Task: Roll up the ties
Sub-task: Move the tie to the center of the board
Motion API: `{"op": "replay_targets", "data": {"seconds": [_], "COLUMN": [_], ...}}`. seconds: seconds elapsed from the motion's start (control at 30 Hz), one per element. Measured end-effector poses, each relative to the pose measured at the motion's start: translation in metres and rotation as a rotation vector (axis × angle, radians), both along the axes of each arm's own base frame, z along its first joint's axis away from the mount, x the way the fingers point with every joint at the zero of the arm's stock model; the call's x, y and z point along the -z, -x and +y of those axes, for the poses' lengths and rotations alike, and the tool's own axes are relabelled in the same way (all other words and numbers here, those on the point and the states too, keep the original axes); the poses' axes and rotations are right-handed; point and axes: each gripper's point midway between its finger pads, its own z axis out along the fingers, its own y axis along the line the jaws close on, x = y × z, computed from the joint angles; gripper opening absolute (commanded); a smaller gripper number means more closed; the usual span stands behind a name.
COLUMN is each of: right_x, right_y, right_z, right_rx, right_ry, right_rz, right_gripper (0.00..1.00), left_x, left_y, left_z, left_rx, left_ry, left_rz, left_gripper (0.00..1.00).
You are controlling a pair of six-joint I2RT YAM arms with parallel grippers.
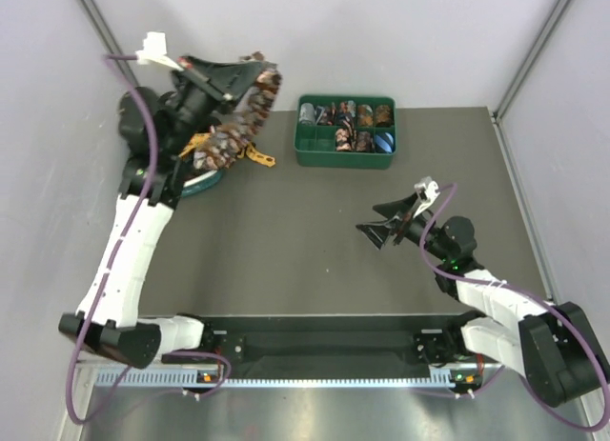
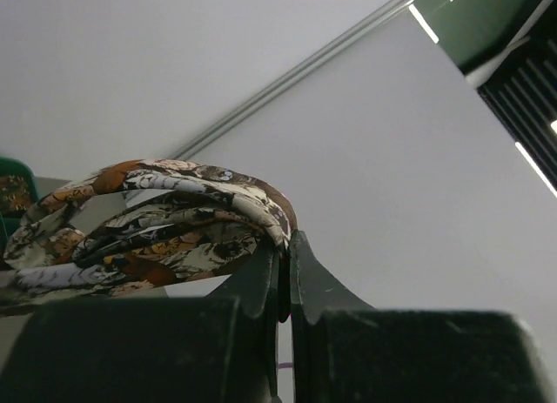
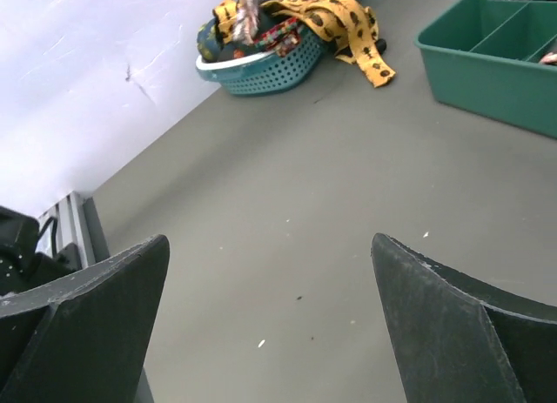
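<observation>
My left gripper (image 1: 254,70) is raised at the back left, shut on the end of a brown-floral tie (image 1: 233,127). The tie hangs from it in loose folds toward the teal basket (image 1: 202,182). In the left wrist view the tie (image 2: 165,220) loops out to the left of the closed fingertips (image 2: 298,244). A gold-yellow tie (image 3: 348,24) spills over the basket's rim (image 3: 261,68) onto the table. My right gripper (image 1: 374,221) hovers low over the bare table at right of centre, open and empty (image 3: 270,255).
A green divided tray (image 1: 315,155) at the back centre holds several small rolled ties (image 1: 351,114); its corner (image 3: 487,68) shows in the right wrist view. Grey walls close in the table on the left, back and right. Purple cables run along both arms.
</observation>
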Motion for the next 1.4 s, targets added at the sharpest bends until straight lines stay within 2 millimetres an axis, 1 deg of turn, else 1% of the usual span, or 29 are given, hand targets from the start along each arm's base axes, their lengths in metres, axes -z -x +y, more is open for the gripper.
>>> {"op": "replay_targets", "data": {"seconds": [0.03, 0.1, 0.23, 0.3, 0.4, 0.47, 0.53, 0.6, 0.73, 0.8, 0.87, 0.93, 1.1, 1.23, 1.4], "right_x": [0.001, 0.0, -0.005, -0.005, -0.005, -0.004, -0.004, -0.008, -0.023, -0.026, -0.025, -0.023, -0.014, -0.004, 0.017], "right_y": [0.001, 0.003, 0.006, 0.005, 0.003, 0.002, 0.001, 0.0, 0.0, -0.004, -0.01, -0.015, -0.026, -0.031, -0.034], "right_z": [0.001, 0.003, 0.007, 0.007, 0.005, 0.004, 0.003, 0.0, -0.007, -0.014, -0.02, -0.027, -0.038, -0.041, -0.036], "right_rx": [-0.011, -0.028, -0.047, -0.042, -0.024, -0.016, -0.005, 0.012, 0.062, 0.11, 0.16, 0.208, 0.293, 0.317, 0.294], "right_ry": [0.002, 0.003, 0.013, 0.02, 0.03, 0.034, 0.035, 0.037, 0.029, 0.036, 0.046, 0.058, 0.085, 0.103, 0.135], "right_rz": [0.002, -0.002, -0.034, -0.046, -0.054, -0.052, -0.055, -0.067, -0.121, -0.133, -0.132, -0.125, -0.095, -0.066, -0.01], "right_gripper": [1.0, 1.0, 1.0, 1.0, 1.0, 1.0, 1.0, 1.0, 1.0, 1.0, 1.0, 1.0, 1.0, 1.0, 1.0], "left_x": [0.004, 0.015, 0.027, 0.03, 0.04, 0.047, 0.053, 0.058, 0.06, 0.06, 0.06, 0.057, 0.039, 0.031, 0.024], "left_y": [-0.004, -0.012, -0.02, -0.018, -0.005, 0.003, 0.008, 0.007, 0.001, 0.0, 0.004, 0.012, 0.028, 0.033, 0.038], "left_z": [-0.013, -0.033, -0.069, -0.093, -0.137, -0.16, -0.178, -0.19, -0.21, -0.217, -0.223, -0.228, -0.232, -0.232, -0.23], "left_rx": [0.02, 0.041, 0.081, 0.114, 0.194, 0.235, 0.264, 0.273, 0.289, 0.298, 0.31, 0.327, 0.358, 0.369, 0.38], "left_ry": [-0.01, -0.03, -0.057, -0.065, -0.09, -0.106, -0.121, -0.129, -0.135, -0.135, -0.136, -0.136, -0.116, -0.104, -0.092], "left_rz": [0.009, 0.03, 0.054, 0.059, 0.067, 0.07, 0.073, 0.079, 0.084, 0.084, 0.084, 0.079, 0.046, 0.034, 0.026], "left_gripper": [0.0, 0.0, 0.0, 0.0, 0.0, 0.0, 0.0, 0.0, 0.0, 0.0, 0.0, 0.0, 0.0, 0.0, 0.0]}}
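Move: The left hand already holds the tie up high. The board's centre lies about 14 cm to its right, level with it front to back and some 55 cm below; the laundry basket is 17 cm ahead and 25 cm left, the green bin 24 cm ahead and 18 cm right. From the open right hand, the hanging tie's middle is roughly 14 cm ahead, 30 cm left and 20 cm higher; the board's centre is 8 cm ahead and 10 cm left, the green bin 31 cm ahead and 6 cm left. Keeping its pinch on the tie, the left hand carries it high across the board about 23 cm to the right, away from the basket and over the middle towards the right gripper, turning some 20 degrees clockwise, dipping on the way and rising again near the end as it eases a little back. The right hand keeps its fingers wide open, first barely shifts, then lifts slightly, goes a few centimetres forward and right while swinging clockwise, and sinks again with its opening facing the hanging tie. ##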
